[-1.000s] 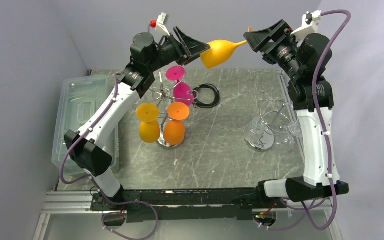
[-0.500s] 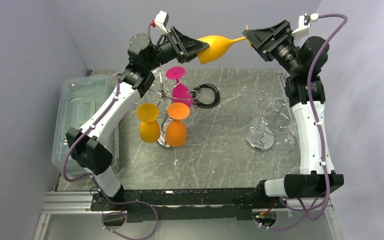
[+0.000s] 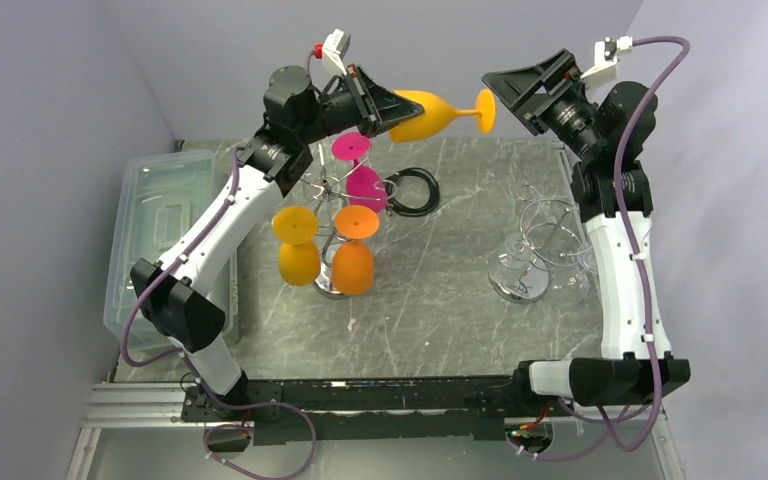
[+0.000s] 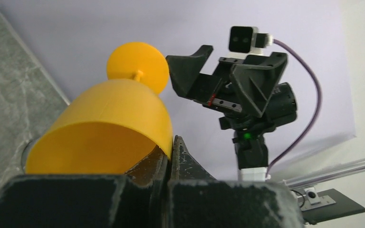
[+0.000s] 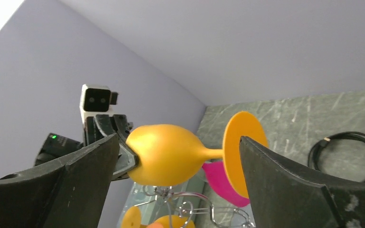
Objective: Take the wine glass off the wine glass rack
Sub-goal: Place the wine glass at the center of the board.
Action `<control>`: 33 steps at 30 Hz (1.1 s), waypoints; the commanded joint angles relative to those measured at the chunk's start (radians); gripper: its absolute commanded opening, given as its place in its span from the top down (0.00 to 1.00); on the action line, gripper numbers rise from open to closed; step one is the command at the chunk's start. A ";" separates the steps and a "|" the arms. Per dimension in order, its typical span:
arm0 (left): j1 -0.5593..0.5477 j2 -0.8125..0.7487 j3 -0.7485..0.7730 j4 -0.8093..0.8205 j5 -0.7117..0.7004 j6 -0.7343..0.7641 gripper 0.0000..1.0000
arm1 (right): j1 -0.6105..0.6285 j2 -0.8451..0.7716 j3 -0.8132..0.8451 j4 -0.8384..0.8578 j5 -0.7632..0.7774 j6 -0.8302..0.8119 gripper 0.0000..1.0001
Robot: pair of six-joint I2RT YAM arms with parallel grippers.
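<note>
A yellow wine glass [image 3: 422, 113] lies sideways high above the table's far edge. My left gripper [image 3: 390, 104] is shut on its bowl rim, one finger inside the bowl and one outside, as the left wrist view shows around the yellow wine glass [image 4: 119, 118] and my left gripper [image 4: 172, 147]. Its round foot [image 3: 485, 110] points at my right gripper [image 3: 520, 90]. That right gripper [image 5: 179, 140] stands wide open, with the glass [image 5: 166, 154] just beyond its fingertips and free of them. Below stands the wine glass rack [image 3: 338, 285], with orange and magenta glasses hanging on it.
A second wire stand [image 3: 550, 225] with clear glassware sits at the right, near my right arm. A coiled black cable [image 3: 412, 190] lies behind the rack. A clear plastic bin [image 3: 160, 230] lies along the table's left edge.
My left gripper has closed on the bowl rim. My right gripper has opened and let go of the glass's foot end. The glass has levelled.
</note>
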 commanded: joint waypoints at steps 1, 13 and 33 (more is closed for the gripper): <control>-0.029 -0.065 0.114 -0.167 -0.039 0.180 1.00 | 0.000 -0.065 0.003 -0.132 0.094 -0.125 0.00; -0.259 0.016 0.505 -0.800 -0.206 0.625 1.00 | -0.001 -0.104 0.027 -0.407 0.331 -0.337 0.00; -0.733 0.018 0.431 -1.338 -0.751 0.847 1.00 | 0.001 -0.154 0.017 -0.527 0.405 -0.399 0.00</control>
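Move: The board's clear middle lies about 48 cm below the left hand, 8 cm back and 4 cm right. The rack with the orange glasses stands 10 cm back and 15 cm left, the black cable 10 cm ahead and 1 cm right, the clear-glass rack 11 cm back and 23 cm right. From the right hand, the middle is some 9 cm back, 9 cm left and 49 cm below. Left hand swings the glass back about 20 cm, then down, tipping its foot downward; open right hand retreats right-down. ##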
